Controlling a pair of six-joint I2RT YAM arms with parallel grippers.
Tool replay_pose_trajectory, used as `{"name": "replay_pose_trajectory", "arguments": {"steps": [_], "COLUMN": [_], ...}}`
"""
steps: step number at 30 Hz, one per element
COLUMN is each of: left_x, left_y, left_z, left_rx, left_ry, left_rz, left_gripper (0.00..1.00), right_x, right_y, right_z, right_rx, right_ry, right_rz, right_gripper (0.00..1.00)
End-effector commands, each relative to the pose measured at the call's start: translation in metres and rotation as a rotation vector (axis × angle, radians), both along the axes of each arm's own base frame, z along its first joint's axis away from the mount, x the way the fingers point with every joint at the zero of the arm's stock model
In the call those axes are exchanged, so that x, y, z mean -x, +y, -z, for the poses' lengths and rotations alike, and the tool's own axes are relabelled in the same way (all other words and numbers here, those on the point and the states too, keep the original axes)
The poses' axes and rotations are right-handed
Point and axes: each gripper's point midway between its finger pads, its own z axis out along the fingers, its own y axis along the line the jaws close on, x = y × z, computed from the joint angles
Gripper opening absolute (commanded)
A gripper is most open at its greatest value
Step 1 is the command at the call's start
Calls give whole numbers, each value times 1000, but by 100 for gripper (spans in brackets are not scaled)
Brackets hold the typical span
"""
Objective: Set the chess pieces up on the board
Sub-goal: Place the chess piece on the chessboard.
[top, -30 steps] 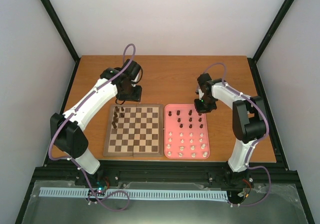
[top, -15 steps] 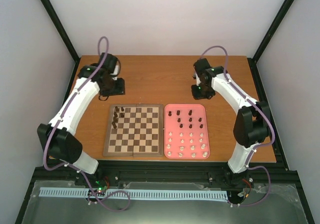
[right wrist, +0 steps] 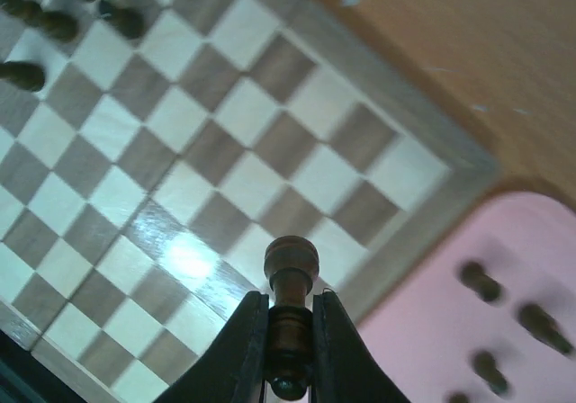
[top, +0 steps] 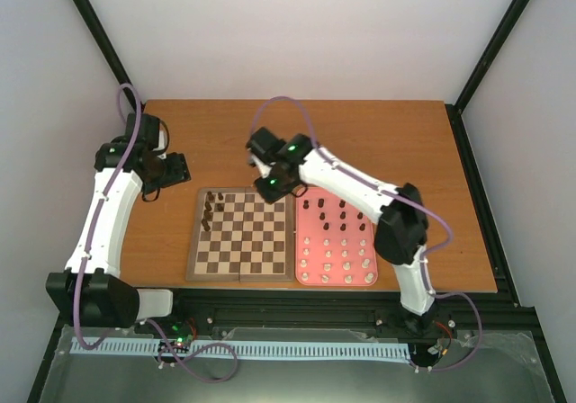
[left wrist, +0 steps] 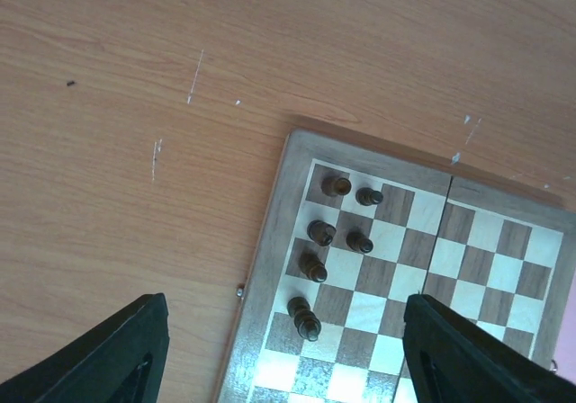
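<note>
The board (top: 252,250) lies at the table's near edge, left of the middle, with several dark brown chess pieces (top: 211,210) standing in its far-left corner. My right gripper (top: 270,187) hovers over the board's far-right corner. In the right wrist view that gripper (right wrist: 290,331) is shut on a dark brown chess piece (right wrist: 290,268), whose round end sticks out past the fingertips above the board (right wrist: 225,178). My left gripper (top: 173,174) hangs over bare table, left of the board's far-left corner. The left wrist view shows its fingers (left wrist: 135,353) wide open and empty, high above the dark pieces (left wrist: 320,232).
A pink tray (top: 370,241) lies right of the board, touching its edge, with dark pieces (top: 342,212) in its far rows and cream pieces (top: 337,261) in its near rows. The tray's corner (right wrist: 513,259) shows in the right wrist view. Black frame posts stand at the table's sides.
The right arm swung left from the tray's far side to the board's far-right corner with the dark piece in its grip. The left arm drew back left off the board and opened wider.
</note>
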Motion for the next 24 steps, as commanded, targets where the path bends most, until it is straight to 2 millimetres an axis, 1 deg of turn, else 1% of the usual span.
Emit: {"name": "replay_pose_trajectory", "arguments": {"steps": [1,3,6,10,13,16,19,24], "left_x": [4,6,7,8,8,7,8,9], "left_y": [9,10,9,9,9,7,4,2], "left_z": [-13,-15,-18,-20,-21,-22,-25,-26], "left_rx": [-8,-8,-5,-7,-9,5,20,28], "left_ry": [-64,-73,-85,-95,-100,-107,-118,-122], "left_rz": [-16,-20,-21,-18,-13,-7,-2,2], "left_gripper": [82,82,82,82,82,82,82,82], "right_x": [33,44,56,69,74,76,75,72], "right_y": [43,62,86,104,110,111,110,109], "right_z": [22,29,31,44,57,73,83,93], "right_rx": [25,25,4,12,27,51,73,94], "right_ry": [77,97,118,152,170,192,195,192], "right_rz": [-115,-160,-217,-262,-271,-261,-252,-239], "right_gripper": [3,3,3,3,3,3,3,3]}}
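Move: The right hand holds the dark chess piece high over the board's right-hand part. The spot it is carried to, mid-board just left of the fold, lies about 11 cm left, 7 cm back and 15 cm down. The tall dark piece in the left column stands some 19 cm left and 4 cm back, the two dark pawns about 16 cm left and 3 cm ahead. From the left hand that spot lies about 15 cm right, 6 cm back and well below. Still pinching the dark piece base-down, the right hand swings leftward over the board and back towards its own base, about 11 cm left and 7 cm back, while sinking some 9 cm. The sideways travel fades around midway and the rest is mostly straight down. The hand turns roughly 15 degrees counter-clockwise; the fingers stay shut. ##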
